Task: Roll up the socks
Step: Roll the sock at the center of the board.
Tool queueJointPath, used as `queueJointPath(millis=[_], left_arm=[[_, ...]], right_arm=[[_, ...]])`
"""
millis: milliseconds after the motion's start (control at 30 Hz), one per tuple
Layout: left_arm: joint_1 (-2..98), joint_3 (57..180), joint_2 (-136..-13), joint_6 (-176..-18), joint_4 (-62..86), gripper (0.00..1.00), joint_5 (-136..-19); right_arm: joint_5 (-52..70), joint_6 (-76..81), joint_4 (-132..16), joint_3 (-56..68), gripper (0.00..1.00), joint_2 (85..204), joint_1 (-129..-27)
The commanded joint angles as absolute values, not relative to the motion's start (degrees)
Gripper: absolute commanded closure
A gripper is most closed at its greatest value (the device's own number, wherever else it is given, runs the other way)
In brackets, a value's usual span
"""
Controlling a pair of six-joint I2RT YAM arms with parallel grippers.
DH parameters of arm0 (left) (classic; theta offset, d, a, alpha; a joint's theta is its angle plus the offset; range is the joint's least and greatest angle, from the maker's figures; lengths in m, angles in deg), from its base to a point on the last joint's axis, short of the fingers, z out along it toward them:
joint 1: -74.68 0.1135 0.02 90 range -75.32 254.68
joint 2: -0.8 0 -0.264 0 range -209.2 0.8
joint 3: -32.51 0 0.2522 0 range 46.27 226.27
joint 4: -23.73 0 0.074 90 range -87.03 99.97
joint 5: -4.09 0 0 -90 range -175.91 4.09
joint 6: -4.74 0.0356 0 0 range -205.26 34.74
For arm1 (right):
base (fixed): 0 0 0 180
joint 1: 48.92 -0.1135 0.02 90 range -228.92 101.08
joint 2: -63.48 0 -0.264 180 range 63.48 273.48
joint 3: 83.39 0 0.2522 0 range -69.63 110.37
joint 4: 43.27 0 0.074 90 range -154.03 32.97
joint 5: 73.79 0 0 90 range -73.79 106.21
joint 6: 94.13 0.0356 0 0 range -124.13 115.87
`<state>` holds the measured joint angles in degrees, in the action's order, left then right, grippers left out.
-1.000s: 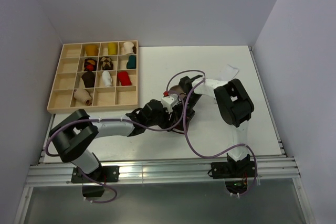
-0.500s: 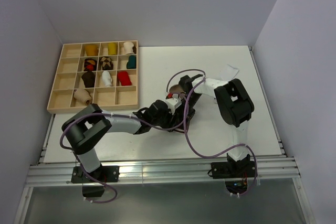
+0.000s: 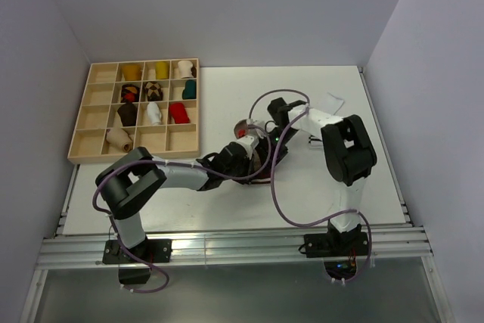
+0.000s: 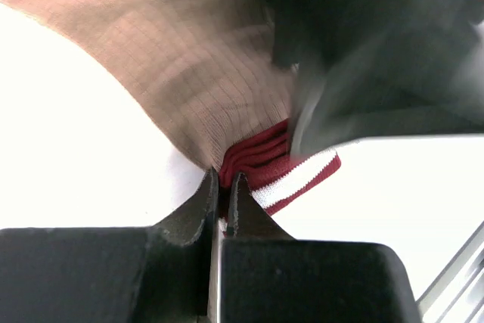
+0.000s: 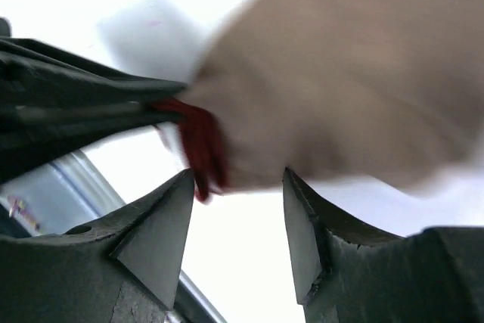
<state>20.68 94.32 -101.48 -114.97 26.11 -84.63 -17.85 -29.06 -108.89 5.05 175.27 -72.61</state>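
Observation:
The brown sock (image 4: pixel 189 73) with its maroon-and-white striped cuff (image 4: pixel 299 175) lies bunched near the table's middle (image 3: pixel 243 128). My left gripper (image 4: pixel 224 191) is shut, pinching the maroon edge of the cuff between its tips; in the top view it sits at the sock's left side. My right gripper (image 5: pixel 236 187) stands open right at the sock (image 5: pixel 340 73), with nothing between its fingers and the maroon cuff (image 5: pixel 200 145) off its left finger. From above it hovers at the sock's right side (image 3: pixel 266 132). The sock is blurred in the right wrist view.
A wooden compartment tray (image 3: pixel 83 141) holding several rolled socks sits at the back left. A pale flat piece (image 3: pixel 330 102) lies at the back right. Purple cables loop over both arms. A metal rail (image 3: pixel 227 247) runs along the near table edge.
The left gripper has shut on the striped cuff. The right gripper has opened, let go of the sock and drawn back a little.

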Motion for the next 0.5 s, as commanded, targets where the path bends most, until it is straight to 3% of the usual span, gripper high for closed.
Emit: queueJointPath(millis=[0, 267, 467], left_arm=[[20.4, 94.9, -101.6, -120.0, 16.7, 1.00, -91.7], [20.3, 99.5, -97.2, -122.3, 2.1, 1.00, -95.0], [20.3, 109.7, -99.3, -120.7, -10.6, 1.00, -90.5]], right_arm=[[-17.0, -29.4, -105.5, 5.6, 0.42, 169.6, -68.1], [-21.6, -33.5, -104.0, 2.0, 0.41, 162.8, -55.2], [-18.7, -38.8, -94.7, -9.2, 0.41, 150.5, -55.9]])
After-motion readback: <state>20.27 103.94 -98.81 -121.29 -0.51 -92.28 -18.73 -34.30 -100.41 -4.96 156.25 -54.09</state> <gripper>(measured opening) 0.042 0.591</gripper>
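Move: Just off the right edge of the brown sock, the empty right hand has the sock's middle about 5 cm to its left, 3 cm ahead and 2 cm below. From that hand, the striped cuff lies roughly 4 cm left and 5 cm back, and the white sock some 17 cm right and 13 cm ahead. The left hand already pinches the cuff's left corner, with the sock's middle about 7 cm ahead and 1 cm to its right. Sweeping away from the brown sock, the right hand goes about 9 cm right, 6 cm forward and 5 cm up towards the white sock's side, drawing back slightly at the end; its fingers stay open and swing forward some 20 degrees. The left hand keeps its pinch on the cuff and drags it a good 3 cm left, fingers tipping more steeply down. ##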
